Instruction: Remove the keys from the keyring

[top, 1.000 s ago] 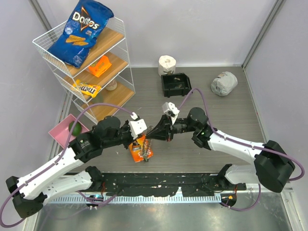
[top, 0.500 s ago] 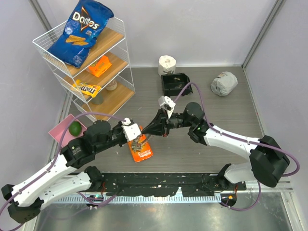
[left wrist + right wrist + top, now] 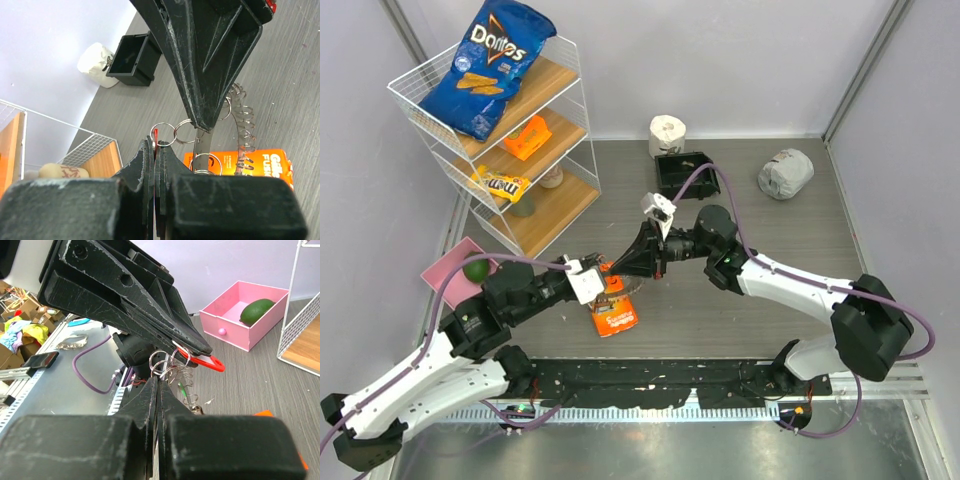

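Note:
My left gripper (image 3: 604, 282) (image 3: 155, 145) is shut on the red-headed key (image 3: 202, 361), seen edge-on as a thin red strip (image 3: 156, 134) in the left wrist view. My right gripper (image 3: 623, 267) (image 3: 158, 382) meets it tip to tip and is shut on small silvery split rings (image 3: 161, 365) (image 3: 186, 131) linked to that key. The keyring, a silvery wire-coil band (image 3: 243, 125) (image 3: 188, 378), hangs below them with a green-headed key (image 3: 180, 389). The bunch is held well above the table. Other keys are too small to tell.
An orange razor package (image 3: 615, 315) (image 3: 250, 162) lies under the bunch. A pink box (image 3: 445, 275) with a green fruit (image 3: 256, 311) stands left. A wire shelf (image 3: 520, 150) of snacks, a black bin (image 3: 685, 175), a toilet roll (image 3: 667, 132) and a grey bundle (image 3: 785, 172) stand behind.
Both grippers and the bunch have moved left and a little away from the arm bases. The left arm has drawn back; the right arm has reached further left.

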`<state>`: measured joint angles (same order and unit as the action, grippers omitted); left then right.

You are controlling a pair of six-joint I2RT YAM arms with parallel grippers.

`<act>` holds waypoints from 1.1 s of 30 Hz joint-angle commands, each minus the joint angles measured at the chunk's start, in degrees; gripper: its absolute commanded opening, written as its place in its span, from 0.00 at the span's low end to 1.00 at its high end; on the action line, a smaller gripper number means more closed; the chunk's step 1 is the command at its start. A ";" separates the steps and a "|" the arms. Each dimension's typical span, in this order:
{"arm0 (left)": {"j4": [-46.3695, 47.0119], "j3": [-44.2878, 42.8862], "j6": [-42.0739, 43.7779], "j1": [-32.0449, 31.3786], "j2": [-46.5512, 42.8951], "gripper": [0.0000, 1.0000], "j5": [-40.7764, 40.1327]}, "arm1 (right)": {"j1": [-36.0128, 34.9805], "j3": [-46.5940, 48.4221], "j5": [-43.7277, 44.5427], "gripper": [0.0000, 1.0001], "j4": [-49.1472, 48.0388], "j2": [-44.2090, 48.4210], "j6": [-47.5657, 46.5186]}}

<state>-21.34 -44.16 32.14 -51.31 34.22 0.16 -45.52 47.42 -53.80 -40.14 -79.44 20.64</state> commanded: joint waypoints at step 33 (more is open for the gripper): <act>4.91 0.66 2.14 -2.74 -6.62 0.00 1.57 | -1.06 0.57 -1.57 0.46 10.70 2.71 -8.87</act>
<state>-20.71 -41.34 34.92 -54.26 29.19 -0.62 -46.15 48.27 -54.81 -29.47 -78.32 13.58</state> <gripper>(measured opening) 0.035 0.396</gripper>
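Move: The left gripper already grips the red key; the right fingertips pinch one of the small rings linked to it, about 3 cm back and 4 cm to the right of the left hand point and some 2 cm lower. From the right hand, the red key sits roughly 3 cm ahead, 4 cm left and 2 cm up. The clear keyring hangs about 7 cm below the right hand, about 1 cm ahead of it. The orange packet lies roughly 25 cm beneath the left hand, 1 cm back. Lower the right gripper about 2 cm, easing slightly back at the end, then spread its fingers to a little under half open to let go of the small ring. Keep the left fingers shut on the red key; draw that hand back about 1.5 cm, dipping roughly 1 cm and coming up again at the end. ##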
